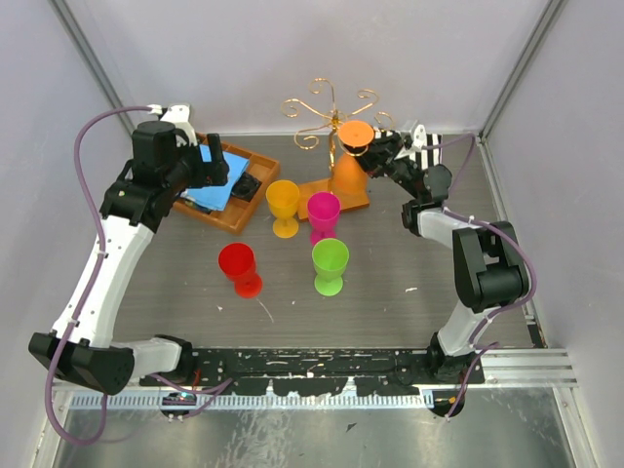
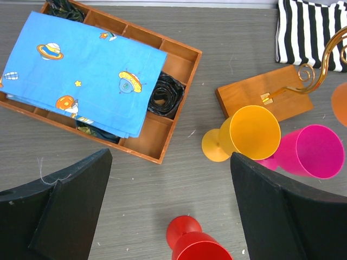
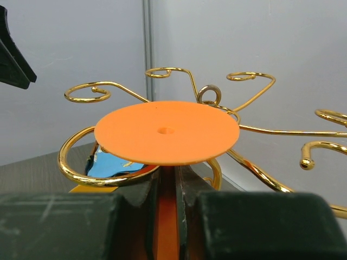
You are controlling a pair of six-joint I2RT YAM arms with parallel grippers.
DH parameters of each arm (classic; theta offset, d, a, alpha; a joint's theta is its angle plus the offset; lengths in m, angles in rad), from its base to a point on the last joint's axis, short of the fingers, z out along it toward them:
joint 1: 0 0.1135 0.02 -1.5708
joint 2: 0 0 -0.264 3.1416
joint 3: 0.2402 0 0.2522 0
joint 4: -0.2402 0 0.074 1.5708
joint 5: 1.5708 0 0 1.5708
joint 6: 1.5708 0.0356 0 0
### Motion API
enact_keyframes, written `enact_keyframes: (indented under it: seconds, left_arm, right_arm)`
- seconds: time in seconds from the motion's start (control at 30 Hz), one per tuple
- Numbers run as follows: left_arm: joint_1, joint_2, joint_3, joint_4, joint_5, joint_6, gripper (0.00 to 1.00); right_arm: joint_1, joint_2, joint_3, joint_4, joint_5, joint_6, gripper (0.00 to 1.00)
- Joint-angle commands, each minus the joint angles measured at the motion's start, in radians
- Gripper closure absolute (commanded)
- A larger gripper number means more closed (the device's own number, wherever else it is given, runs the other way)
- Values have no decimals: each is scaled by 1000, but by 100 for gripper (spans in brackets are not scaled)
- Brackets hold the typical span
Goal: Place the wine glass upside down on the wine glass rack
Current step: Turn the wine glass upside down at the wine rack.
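An orange wine glass [image 1: 348, 168] hangs upside down, foot [image 3: 166, 131] uppermost, at the gold wire wine glass rack [image 1: 327, 109]. My right gripper [image 1: 373, 154] is shut on its stem [image 3: 168, 216] just under the foot, and a curled rack arm [image 3: 89, 176] loops beside the stem. The rack's wooden base [image 2: 265, 97] lies on the table. My left gripper [image 2: 171, 216] hangs wide open over the table near the tray, nothing between its fingers; a red glass [image 2: 196, 244] stands below it.
A wooden tray [image 1: 222, 191] with a blue cloth [image 2: 81, 70] sits at the back left. Yellow [image 1: 284, 206], pink [image 1: 323, 214], green [image 1: 330, 264] and red [image 1: 240, 268] glasses stand upright mid-table. A striped cloth [image 2: 309, 30] lies behind the rack base.
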Motion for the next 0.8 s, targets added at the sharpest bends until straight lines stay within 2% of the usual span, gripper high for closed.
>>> enact_keyframes:
  seconds: [0.0,0.27,0.5,0.77]
  left_arm:
    - [3,6,17,-1,9,-3,2]
    - [3,49,24,6,53,-19,2]
    - [-11,75,53,58,165,-90,2]
    - [-53,151,138,85,215,-139,2]
  right_arm:
    - [12,-13,49,2,-3,27,99]
    - [17,-7,49,30,-29,39,99]
    - [17,10,41,109,-56,105,99]
    - [41,-18,-14,46,97,28,97]
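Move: The right hand still grips the stem of the upturned orange wine glass. The rack's near loop lies about 3 cm to its left, 1 cm back and 1 cm up; the rack hub is roughly 3 cm ahead, 5 cm left and 3 cm up. From the wide-open left hand, the hub is some 10 cm ahead, 27 cm right and 3 cm up; the yellow glass is 4 cm ahead, 15 cm right and about 25 cm below. Bring the open left gripper about 5 cm right and a little forward towards the rack, dipping some 2 cm first and then rising back, while it rolls right side down and swings about 10 degrees clockwise. Keep the right fingers shut on the glass stem, easing it barely a centimetre left and slightly back at the near loop. ##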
